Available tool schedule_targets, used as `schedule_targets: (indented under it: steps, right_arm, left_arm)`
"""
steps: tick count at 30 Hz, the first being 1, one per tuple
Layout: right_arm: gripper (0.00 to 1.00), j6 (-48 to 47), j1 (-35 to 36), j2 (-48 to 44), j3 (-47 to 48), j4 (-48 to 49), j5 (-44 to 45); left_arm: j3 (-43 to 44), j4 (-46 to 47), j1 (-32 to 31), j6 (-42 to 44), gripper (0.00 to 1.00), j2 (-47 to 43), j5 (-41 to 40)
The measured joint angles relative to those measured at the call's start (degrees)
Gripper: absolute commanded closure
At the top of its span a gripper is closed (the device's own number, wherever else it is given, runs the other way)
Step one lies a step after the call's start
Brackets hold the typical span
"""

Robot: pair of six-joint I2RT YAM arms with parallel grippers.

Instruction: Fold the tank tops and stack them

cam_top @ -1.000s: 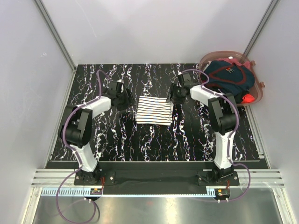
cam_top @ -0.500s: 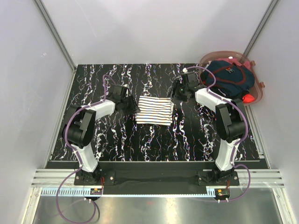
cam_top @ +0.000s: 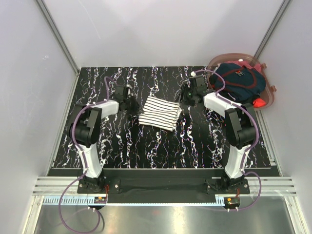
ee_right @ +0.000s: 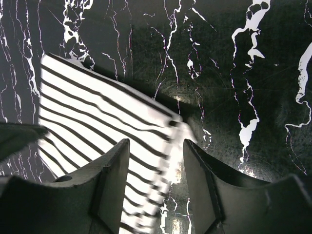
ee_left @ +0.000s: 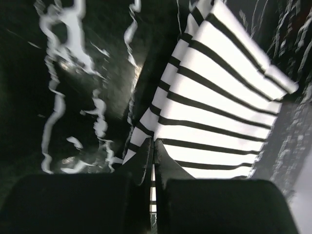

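Note:
The white tank top with navy stripes (cam_top: 159,113) lies folded in a rectangle on the black marbled table (cam_top: 146,146), skewed clockwise. My left gripper (cam_top: 135,105) is at its left edge. In the left wrist view its jaws (ee_left: 154,142) are pressed together on the edge of the striped cloth (ee_left: 219,92). My right gripper (cam_top: 186,100) hovers at the cloth's far right corner. It stands open (ee_right: 156,142), with that corner of the striped top (ee_right: 92,112) showing between the fingers. The dark navy tank top (cam_top: 238,82) lies bunched in the basket.
A translucent pink basket (cam_top: 269,95) sits off the table's far right corner, with something red (cam_top: 260,103) beside the navy top in it. White walls with metal rails enclose the table on three sides.
My left gripper has shut at the striped top's left edge. The folded top has turned clockwise. The right gripper has lifted toward the far right corner.

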Motion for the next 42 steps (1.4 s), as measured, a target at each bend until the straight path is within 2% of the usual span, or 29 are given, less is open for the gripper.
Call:
schedule_targets:
  steps: [3,6,7,8,9,11,12,17,22,26,29,32,35,38,42]
  right_arm:
    - [0.45,0.3,-0.1,0.0,-0.1,0.1,0.0]
    - [0.45,0.6,-0.2,0.0,-0.4,0.3,0.0]
    - [0.45,0.8,-0.3,0.0,-0.4,0.3,0.0]
    - [0.45,0.9,-0.3,0.0,-0.4,0.4,-0.1]
    - [0.45,1.0,-0.3,0.0,-0.4,0.4,-0.1]
    - [0.45,1.3,-0.3,0.0,-0.4,0.5,-0.2]
    - [0.45,1.4,-0.3,0.0,-0.4,0.5,-0.2]
    - [0.45,1.9,-0.3,0.0,-0.4,0.9,-0.3]
    - [0.44,2.2,-0.3,0.0,-0.5,1.4,-0.5]
    - [0.4,2.3,-0.3,-0.1,-1.3,2.6,-0.7]
    - [0.28,2.2,-0.3,-1.7,-4.8,4.5,0.1]
    - [0.16,2.1,-0.3,-6.8,-10.7,5.6,2.4]
    - [0.01,1.8,-0.3,-14.8,-17.1,6.8,4.8]
    - [0.0,1.2,-0.3,-24.3,-24.0,8.9,7.7]
    - [0.0,0.3,-0.3,-32.5,-31.9,12.6,12.2]
  left_arm:
    - [-0.2,1.0,5.7,-0.7,1.0,0.1,1.9]
    - [-2.8,4.1,15.5,-1.8,0.98,-0.9,2.1]
    - [-4.8,5.2,19.6,-2.6,0.88,-1.8,1.9]
    - [-7.3,6.6,23.6,-3.3,0.72,-3.1,1.7]
    - [-10.0,7.2,27.5,-3.8,0.37,-4.8,0.7]
    - [-13.9,7.8,33.1,-6.2,0.1,-8.6,-0.3]
    - [-14.8,7.0,34.1,-6.4,0.01,-11.8,-3.1]
    - [-17.9,0.2,32.9,-7.1,0.01,-26.8,-15.3]
    - [-18.3,-5.6,28.4,-6.9,0.01,-36.4,-24.9]
    - [-17.2,-8.2,16.6,-3.7,0.01,-40.1,-30.8]
    - [-15.8,-8.0,6.6,0.0,0.01,-40.1,-32.9]
    - [-16.3,-6.6,-1.4,3.9,0.01,-40.1,-34.2]
    - [-19.5,-3.0,-5.8,6.5,0.01,-40.4,-34.6]
    - [-25.6,1.0,-10.6,8.6,0.01,-41.3,-34.8]
    - [-31.9,4.9,-15.3,10.9,0.01,-41.5,-34.5]
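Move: The striped folded tank top is already pinched by the left hand at its left edge; its middle lies about 8 cm to that hand's right, level with it fore and aft and 2 cm lower. The bare table at the far left, where it is taken, is some 18 cm left and 2 cm ahead. From the right hand, the tank top is about 9 cm left, 6 cm back and 6 cm below, and the clothes basket roughly 23 cm right and 5 cm ahead. The folded tank top is swept fast and low to the left by the left hand, some 27 cm, turning about 45 degrees counter-clockwise. The fingers let go near the sweep's end and open wide; the hand then rises, swings back right and draws back over the table, sinking again. Late on, the right hand, touching nothing, opens fully and withdraws back, right and up. ##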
